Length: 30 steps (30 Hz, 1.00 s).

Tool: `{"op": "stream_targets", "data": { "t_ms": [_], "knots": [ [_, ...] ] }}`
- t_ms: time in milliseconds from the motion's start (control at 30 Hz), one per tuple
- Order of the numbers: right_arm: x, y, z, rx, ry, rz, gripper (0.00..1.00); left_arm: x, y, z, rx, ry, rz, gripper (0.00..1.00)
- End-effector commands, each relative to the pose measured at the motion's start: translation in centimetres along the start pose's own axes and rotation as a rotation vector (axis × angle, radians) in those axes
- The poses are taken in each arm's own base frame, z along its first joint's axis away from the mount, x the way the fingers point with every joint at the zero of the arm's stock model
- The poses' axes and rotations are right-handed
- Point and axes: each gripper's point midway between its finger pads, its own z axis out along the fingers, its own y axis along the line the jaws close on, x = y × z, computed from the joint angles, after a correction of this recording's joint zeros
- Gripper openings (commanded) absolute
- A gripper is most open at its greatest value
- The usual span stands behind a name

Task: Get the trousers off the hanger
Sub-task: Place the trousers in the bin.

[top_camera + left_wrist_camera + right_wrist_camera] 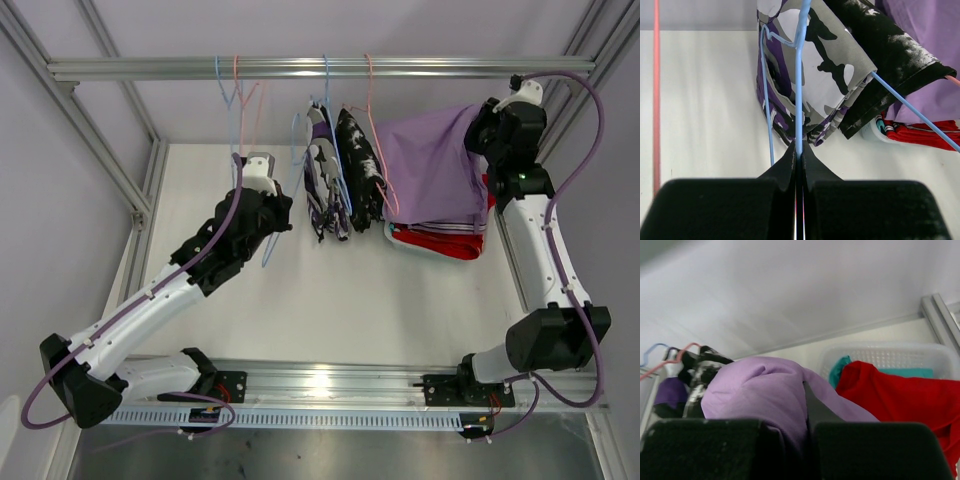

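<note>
My right gripper point(482, 128) point(804, 390) is shut on the lilac trousers point(430, 165) point(755, 390), which hang down from it. Beneath them, red trousers point(440, 240) point(895, 395) and teal trousers point(840, 371) lie in a white basket point(890, 355). The purple-white-black print trousers point(325, 185) point(830, 75) and the black trousers with white blotches point(360, 170) point(895, 55) hang side by side from the rail. My left gripper point(268, 212) point(799, 150) is shut on a blue hanger point(799, 75) wire that runs up in front of the print trousers.
An aluminium rail point(150, 68) crosses the back. Bare blue and pink hangers point(232, 95) hang at its left; a pink wire point(656, 100) shows in the left wrist view. Frame posts point(120, 170) stand on both sides. The basket point(871, 131) sits on the table's right.
</note>
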Motion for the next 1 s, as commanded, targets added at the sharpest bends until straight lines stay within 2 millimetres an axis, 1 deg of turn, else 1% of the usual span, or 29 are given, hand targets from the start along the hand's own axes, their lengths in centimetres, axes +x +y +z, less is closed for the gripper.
{"op": "stream_targets", "data": {
  "t_ms": [0,33,67,267,333,367,433,467,500,533,567,600,700,733,800,833,867,900,933,967],
  "knots": [
    [-1.6,-0.2,1.0,0.001,-0.095,-0.017,0.0,-3.3,-1.1,-0.7,0.045,-0.079,-0.037,0.0],
    [-1.1,-0.5,1.5,0.002,-0.093,-0.02,0.0,-3.2,-1.1,-0.6,0.044,-0.075,-0.036,0.0],
    [-0.4,-1.5,2.1,0.041,-0.088,-0.019,0.0,-3.1,-1.1,-0.6,0.043,-0.072,-0.035,0.0],
    [3.2,-4.6,3.9,0.102,-0.046,-0.003,0.0,-2.6,-1.2,-0.1,0.045,-0.055,-0.035,0.0],
    [3.9,-5.1,4.3,0.115,-0.032,-0.005,0.0,-2.6,-1.2,0.1,0.045,-0.05,-0.036,0.0],
    [4.0,-5.6,4.4,0.135,-0.03,-0.004,0.0,-2.4,-1.1,0.2,0.043,-0.044,-0.035,0.0],
    [5.0,-7.1,4.7,0.187,-0.002,-0.002,0.0,-2.3,-1.2,0.2,0.045,-0.041,-0.034,0.0],
    [5.1,-7.4,4.8,0.204,0.003,0.005,0.0,-2.3,-1.2,0.3,0.043,-0.041,-0.034,0.0],
    [5.1,-9.5,4.9,0.254,0.005,0.033,0.0,-2.1,-1.2,0.4,0.043,-0.036,-0.034,0.0],
    [5.4,-10.3,4.9,0.273,0.016,0.047,0.0,-2.1,-1.2,0.4,0.043,-0.036,-0.034,0.0],
    [5.4,-11.7,4.8,0.305,0.015,0.063,0.0,-2.0,-1.2,0.6,0.043,-0.03,-0.032,0.0],
    [6.1,-12.5,5.1,0.32,0.035,0.079,0.0,-1.9,-1.2,0.6,0.044,-0.028,-0.033,0.0],
    [6.8,-14.6,5.4,0.362,0.067,0.094,0.0,-1.5,-1.5,0.9,0.057,-0.013,-0.027,0.0],
    [7.6,-15.0,5.9,0.356,0.092,0.098,0.0,-1.4,-1.6,0.9,0.058,-0.009,-0.027,0.0],
    [8.2,-15.8,5.9,0.362,0.108,0.102,0.01,-1.4,-1.6,1.1,0.057,-0.007,-0.028,0.0],
    [8.6,-16.1,6.1,0.362,0.122,0.097,0.13,-1.3,-1.6,1.0,0.057,-0.003,-0.026,0.0],
    [8.8,-16.3,6.1,0.363,0.129,0.094,0.6,-1.1,-1.5,1.2,0.054,0.0,-0.025,0.0],
    [9.2,-16.5,6.0,0.373,0.15,0.095,0.74,-1.2,-1.6,1.1,0.055,-0.002,-0.026,0.0],
    [9.0,-16.6,6.1,0.377,0.152,0.093,0.88,-1.2,-1.6,1.1,0.057,-0.002,-0.026,0.0],
    [9.0,-16.7,6.0,0.38,0.16,0.092,0.99,-1.1,-1.5,1.2,0.054,0.0,-0.027,0.0]
  ]
}}
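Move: The right hand holds a top corner of the purple trousers high over the white bin. The bin's middle is roughly 34 cm below it, about 5 cm back and about level sideways, with the red trousers folded inside. The black-and-white trousers hang about 21 cm to this hand's left and some 5 cm back, the camo pair 7 cm farther left. For the left hand, the bin lies about 37 cm right, 10 cm ahead and 26 cm below. Still pinching the purple trousers, the right hand lowers them some 17 cm onto the pile in the bin, first almost straight down, then swinging about 10 cm right and slightly forward towards the bin's right edge. The wrist tips down and turns clockwise, each under 20 degrees, and the fingers open wide at the end. The left hand keeps its grip on the blue hanger, sinking a little. ##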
